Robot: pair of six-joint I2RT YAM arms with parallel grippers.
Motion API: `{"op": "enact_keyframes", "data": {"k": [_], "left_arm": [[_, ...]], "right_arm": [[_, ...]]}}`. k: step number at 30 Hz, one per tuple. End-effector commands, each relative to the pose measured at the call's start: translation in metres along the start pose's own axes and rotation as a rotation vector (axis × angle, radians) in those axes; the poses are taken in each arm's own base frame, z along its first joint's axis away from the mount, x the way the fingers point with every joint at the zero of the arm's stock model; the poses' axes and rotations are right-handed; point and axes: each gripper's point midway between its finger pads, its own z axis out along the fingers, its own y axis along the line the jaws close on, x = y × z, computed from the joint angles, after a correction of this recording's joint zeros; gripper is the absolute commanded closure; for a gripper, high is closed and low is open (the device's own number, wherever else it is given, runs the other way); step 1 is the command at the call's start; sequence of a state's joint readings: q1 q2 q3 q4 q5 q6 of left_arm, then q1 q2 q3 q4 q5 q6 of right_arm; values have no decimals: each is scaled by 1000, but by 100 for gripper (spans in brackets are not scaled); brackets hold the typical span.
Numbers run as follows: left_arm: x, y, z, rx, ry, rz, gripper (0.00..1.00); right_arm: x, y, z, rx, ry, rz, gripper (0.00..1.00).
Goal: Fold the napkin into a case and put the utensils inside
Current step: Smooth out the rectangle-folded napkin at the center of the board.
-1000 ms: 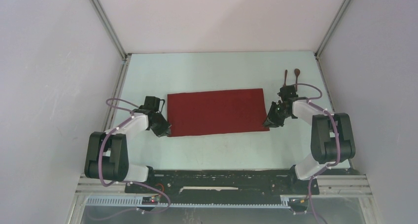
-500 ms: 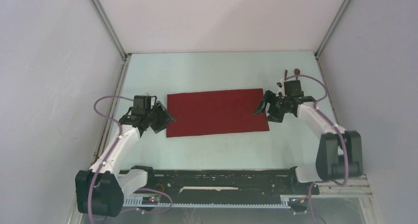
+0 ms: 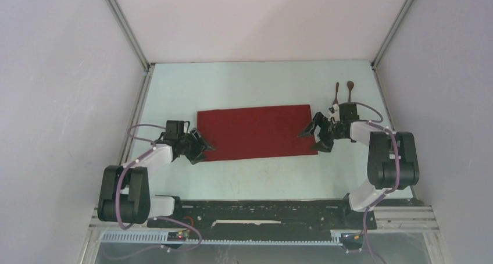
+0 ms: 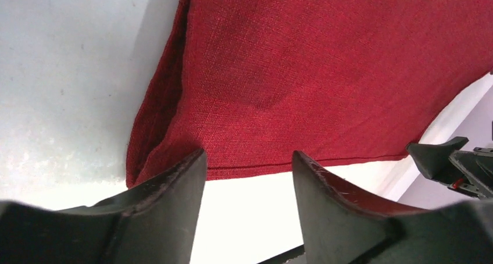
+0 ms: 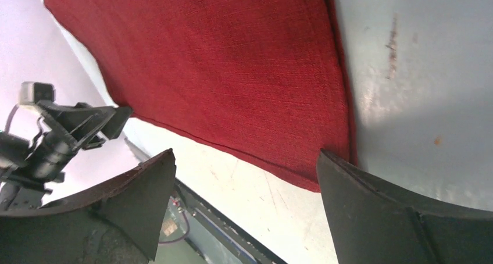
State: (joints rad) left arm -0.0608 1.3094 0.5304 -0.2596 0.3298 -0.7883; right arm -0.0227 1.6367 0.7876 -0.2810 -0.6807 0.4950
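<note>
The dark red napkin lies flat on the table as a wide oblong, folded double, with two layers showing along its left end. My left gripper stands open at the napkin's near left corner, nothing between its fingers. Over the near right corner my right gripper is open wide and also holds nothing. The utensils, a small dark fork and spoon, lie side by side behind the right gripper, off the cloth. Each wrist view shows the other gripper across the napkin.
The pale table is fenced by a metal frame post at each back corner and white walls. A black rail with both arm bases runs along the near edge.
Both grippers were shut on the napkin's near corners and have opened and let go. They are still close to those corners. The napkin lies as before.
</note>
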Motion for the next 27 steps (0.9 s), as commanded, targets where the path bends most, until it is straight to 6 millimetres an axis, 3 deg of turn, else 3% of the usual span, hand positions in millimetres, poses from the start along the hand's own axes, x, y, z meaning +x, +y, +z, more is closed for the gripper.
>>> {"op": "enact_keyframes", "data": {"k": [1,3,6,11,13,17,22,27], "left_arm": [[-15,-1,-15,1,-104,24,31],[-32,-32,-40,90,-180,65,23],[-65,-81,-66,224,-290,75,13],[-119,-156,-41,486,-333,-90,11],[-139,-175,-27,547,-352,-113,11],[-162,-179,5,548,-348,-159,10],[-185,-146,41,493,-368,-249,10],[-192,-114,67,427,-368,-331,4]], "right_arm": [[-8,10,-23,33,-95,-56,0],[-22,36,-39,14,-183,-152,0],[-41,84,-34,-85,-239,-248,0],[-87,160,14,-369,-236,-228,0],[-103,176,31,-428,-244,-206,0],[-122,171,63,-473,-210,-131,0],[-139,144,78,-443,-217,-83,0],[-156,109,80,-379,-239,-19,0]]}}
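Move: My left hand is just inside the napkin's near left corner, which lies about 4 cm back and 4 cm left; the far left corner I go for is some 21 cm ahead, 4 cm left, 2 cm lower. From my right hand the far right corner is about 19 cm ahead, 2 cm right, 2 cm lower; the near right corner is 6 cm back, 5 cm right. The fork lies some 24 cm ahead and 15 cm right of that hand. I lift both hands off the near corners and arc them forward over the napkin to its far edge, rising about 10 cm and sinking again, left some 21 cm forward, right 17 cm forward and 7 cm inward. My wrists tip the fingers upward by roughly 20 degrees; the left fingers spread wider, the right stay wide open. Touch at the far edge can't be made out. ##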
